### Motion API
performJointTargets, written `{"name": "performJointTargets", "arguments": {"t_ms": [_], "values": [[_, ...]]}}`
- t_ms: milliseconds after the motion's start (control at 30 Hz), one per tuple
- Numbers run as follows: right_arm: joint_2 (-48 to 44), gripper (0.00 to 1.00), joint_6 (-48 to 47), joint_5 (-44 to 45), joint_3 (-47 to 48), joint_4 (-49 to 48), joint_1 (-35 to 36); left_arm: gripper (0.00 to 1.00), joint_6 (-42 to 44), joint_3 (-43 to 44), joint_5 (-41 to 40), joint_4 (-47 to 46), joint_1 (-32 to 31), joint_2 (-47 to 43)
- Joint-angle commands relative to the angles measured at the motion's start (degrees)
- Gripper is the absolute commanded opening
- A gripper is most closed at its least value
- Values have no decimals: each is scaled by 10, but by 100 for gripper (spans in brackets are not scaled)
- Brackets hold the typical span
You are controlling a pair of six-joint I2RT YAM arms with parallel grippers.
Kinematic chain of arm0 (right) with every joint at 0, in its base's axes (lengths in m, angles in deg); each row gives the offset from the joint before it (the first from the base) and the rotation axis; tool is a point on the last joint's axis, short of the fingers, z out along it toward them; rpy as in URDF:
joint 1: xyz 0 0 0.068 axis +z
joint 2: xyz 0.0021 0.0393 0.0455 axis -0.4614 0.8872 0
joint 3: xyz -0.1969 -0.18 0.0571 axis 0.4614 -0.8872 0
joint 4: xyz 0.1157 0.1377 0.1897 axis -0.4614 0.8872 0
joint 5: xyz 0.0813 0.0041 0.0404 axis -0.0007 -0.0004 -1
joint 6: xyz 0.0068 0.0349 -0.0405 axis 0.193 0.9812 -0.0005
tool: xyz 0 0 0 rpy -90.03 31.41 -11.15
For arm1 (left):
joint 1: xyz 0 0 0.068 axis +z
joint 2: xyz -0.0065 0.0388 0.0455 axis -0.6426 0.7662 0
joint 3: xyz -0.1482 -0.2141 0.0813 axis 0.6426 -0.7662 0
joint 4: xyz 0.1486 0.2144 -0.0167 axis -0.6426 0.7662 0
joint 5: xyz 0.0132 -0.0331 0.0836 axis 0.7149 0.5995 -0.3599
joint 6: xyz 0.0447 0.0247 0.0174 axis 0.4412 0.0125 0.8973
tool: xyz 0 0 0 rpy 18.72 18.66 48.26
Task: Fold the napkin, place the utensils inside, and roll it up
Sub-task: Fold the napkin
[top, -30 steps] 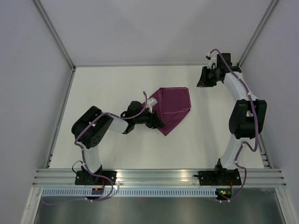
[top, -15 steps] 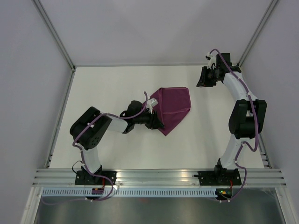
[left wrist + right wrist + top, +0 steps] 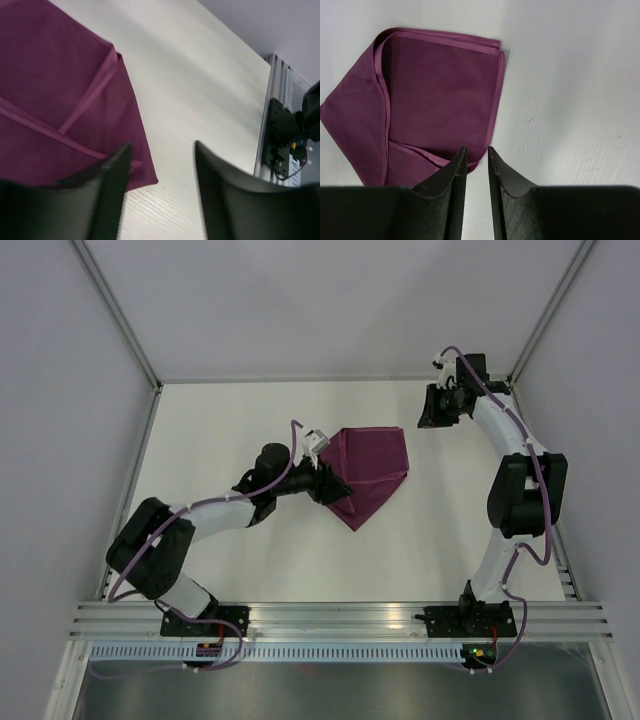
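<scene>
The magenta napkin lies folded on the white table, a rough pentagon with a point toward the front. It also shows in the left wrist view and the right wrist view. My left gripper is open and empty above the napkin's front left edge; in its own view the left finger overlaps the cloth's corner and bare table shows between the fingers. My right gripper is slightly open and empty, held high at the back right, looking down on the napkin. The knife is out of view.
A metal rail runs along the near edge with both arm bases on it. Grey walls enclose the table on the left, back and right. The right arm's base shows in the left wrist view.
My left arm has stretched out, its elbow dropping toward the front left, and its gripper has risen up off the napkin's edge. The right arm has barely moved.
</scene>
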Motion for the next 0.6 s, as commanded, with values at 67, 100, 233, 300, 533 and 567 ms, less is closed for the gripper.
{"name": "performJointTargets", "arguments": {"t_ms": [67, 100, 233, 300, 533, 567], "values": [[-30, 30, -20, 44, 53, 25, 56, 72, 27, 29, -132, 38, 3, -121], [-31, 30, -21, 46, 57, 30, 63, 99, 19, 36, -163, 45, 8, -131], [-38, 29, -38, 57, 53, 28, 102, 100, -13, 99, -178, 85, 44, -156], [-46, 29, -40, 74, 31, 14, 132, 100, -36, 130, -170, 130, 71, -160], [-53, 26, -48, 186, -49, -50, 277, 98, -110, 272, -324, 300, 190, -179], [-49, 25, -48, 198, -59, -62, 312, 97, -104, 279, -335, 309, 191, -182]]}}
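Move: The folded napkin's middle lies about 18 cm to the right gripper's left, 12 cm back towards the base and some 10 cm below. Its far-left corner is about 21 cm left and 2 cm ahead, and its left corner some 34 cm left and 12 cm back. From the left gripper, which hangs empty over the napkin, the middle is roughly 5 cm right, 6 cm ahead and 10 cm down. Clear the left gripper off the napkin: lift it steadily about 22 cm while swinging it ever faster left and forward, opening the fingers fully and turning the wrist some 45 degrees counter-clockwise. Meanwhile sweep the right gripper left about 16 cm and a little back, to over the napkin's far part, nearly level, fingers kept almost shut, turning slightly counter-clockwise. ##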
